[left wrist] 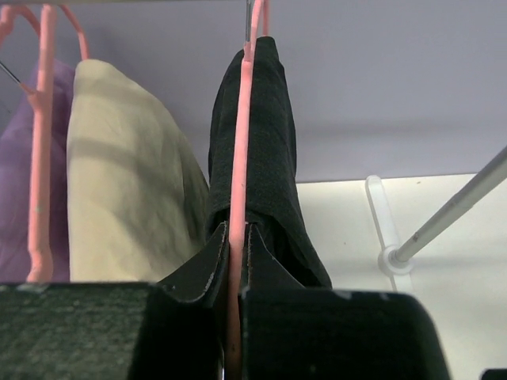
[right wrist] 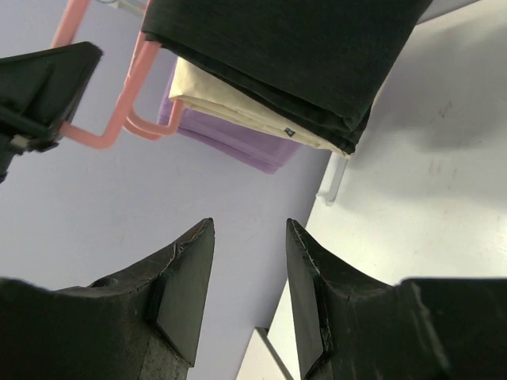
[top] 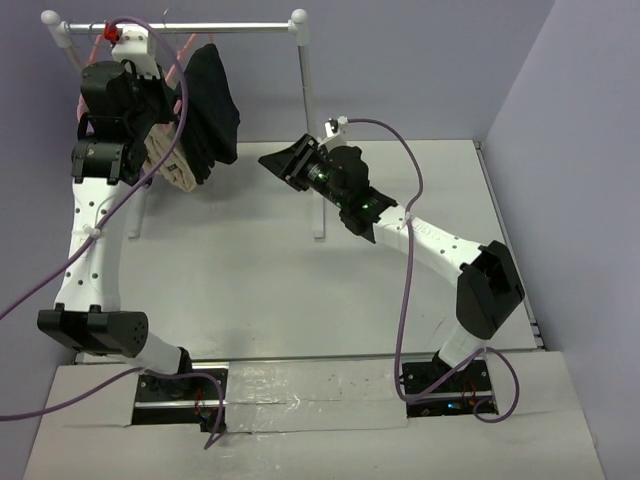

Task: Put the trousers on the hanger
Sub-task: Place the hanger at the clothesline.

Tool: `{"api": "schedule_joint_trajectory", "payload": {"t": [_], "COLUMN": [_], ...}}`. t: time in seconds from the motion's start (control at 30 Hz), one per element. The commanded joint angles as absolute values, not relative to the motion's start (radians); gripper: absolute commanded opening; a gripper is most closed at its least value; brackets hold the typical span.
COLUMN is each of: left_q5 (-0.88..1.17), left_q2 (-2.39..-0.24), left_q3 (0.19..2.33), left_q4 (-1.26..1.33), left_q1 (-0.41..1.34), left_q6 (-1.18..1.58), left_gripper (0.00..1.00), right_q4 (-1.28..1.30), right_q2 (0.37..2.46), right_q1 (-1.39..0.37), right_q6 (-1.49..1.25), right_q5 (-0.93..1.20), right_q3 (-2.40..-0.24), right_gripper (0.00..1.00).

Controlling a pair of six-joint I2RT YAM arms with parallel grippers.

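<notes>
The black trousers [top: 213, 105] hang folded over the thin pink hanger [left wrist: 240, 158], which is up at the rail. In the left wrist view the trousers [left wrist: 273, 142] drape down the hanger's right side. My left gripper [left wrist: 236, 226] is shut on the hanger's pink bar, with dark cloth just behind its tips. My right gripper [top: 275, 160] hovers to the right of the trousers, apart from them. It is open and empty [right wrist: 249, 222], looking up at the trousers [right wrist: 293, 55] and the hanger [right wrist: 131, 79].
A beige garment [left wrist: 127, 174] and a purple garment [left wrist: 12, 174] hang on other pink hangers to the left of the trousers. The white rack's rail [top: 230, 28] and right upright [top: 308, 120] stand between the arms. Purple walls close in at the back and right.
</notes>
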State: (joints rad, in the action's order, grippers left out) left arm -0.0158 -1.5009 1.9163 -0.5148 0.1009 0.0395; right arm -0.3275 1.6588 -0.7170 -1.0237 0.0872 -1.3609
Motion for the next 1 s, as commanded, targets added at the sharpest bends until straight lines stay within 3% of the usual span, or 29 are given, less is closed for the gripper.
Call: {"api": "schedule_joint_trajectory", "payload": {"t": [0.0,0.5,0.53,0.57,0.73,0.77,0.83,0.93,0.97], "left_q5": [-0.043,-0.015,-0.017,-0.018,-0.012,-0.012,-0.008,0.008,0.009], "left_q2": [-1.485,-1.447,-1.442,-1.440,-1.433,-1.428,-1.416,-1.388,-1.378], "left_q3": [1.985,1.793,1.777,1.769,1.744,1.741,1.732,1.718,1.710], "left_q4": [-0.295,-0.241,-0.236,-0.232,-0.238,-0.241,-0.244,-0.282,-0.296], "left_q1": [0.095,0.095,0.095,0.095,0.095,0.095,0.095,0.095,0.095], "left_q6": [0.026,0.023,0.025,0.025,0.025,0.028,0.032,0.032,0.031], "left_gripper": [0.00,0.03,0.08,0.20,0.40,0.50,0.60,0.83,0.99], "right_q4": [-0.374,-0.379,-0.379,-0.380,-0.362,-0.354,-0.300,-0.198,-0.169], "right_q2": [1.572,1.529,1.526,1.523,1.506,1.503,1.496,1.474,1.467], "right_q1": [-0.701,-0.684,-0.683,-0.683,-0.669,-0.666,-0.654,-0.637,-0.629], "right_q6": [-1.002,-0.997,-0.999,-0.999,-0.989,-0.985,-0.957,-0.869,-0.842], "right_q5": [0.055,0.069,0.069,0.071,0.086,0.093,0.112,0.112,0.113], "right_q3": [-1.336,-1.273,-1.266,-1.262,-1.249,-1.247,-1.253,-1.253,-1.250], "right_gripper": [0.49,0.48,0.48,0.49,0.49,0.49,0.50,0.53,0.54]}}
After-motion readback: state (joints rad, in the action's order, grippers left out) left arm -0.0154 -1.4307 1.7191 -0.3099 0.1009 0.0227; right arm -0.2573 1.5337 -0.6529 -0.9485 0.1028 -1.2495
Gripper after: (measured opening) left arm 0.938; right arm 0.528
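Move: The clothesline bar that the hook of the held hanger is to hang on runs crosswise about 11 cm ahead of the left hand and 11 cm above it. The black trousers hang from that hanger some 11 cm ahead, 3 cm to the right and 8 cm below. The beige garment is just as far ahead and as low, but about 9 cm to the left. From the right hand, the hanging spot on the bar is roughly 22 cm ahead, 16 cm left and 22 cm up. The loaded hanger, still pinched at its near side by the left hand, is carried about 2 cm forward and 3.5 cm down so that its hook settles over the bar. Then the left fingers spread wide and let go while the hand rises some 2.5 cm, easing back slightly as its fingertips tip up. The empty, part-open right hand drifts about 4.5 cm rightward, away from the trousers. ##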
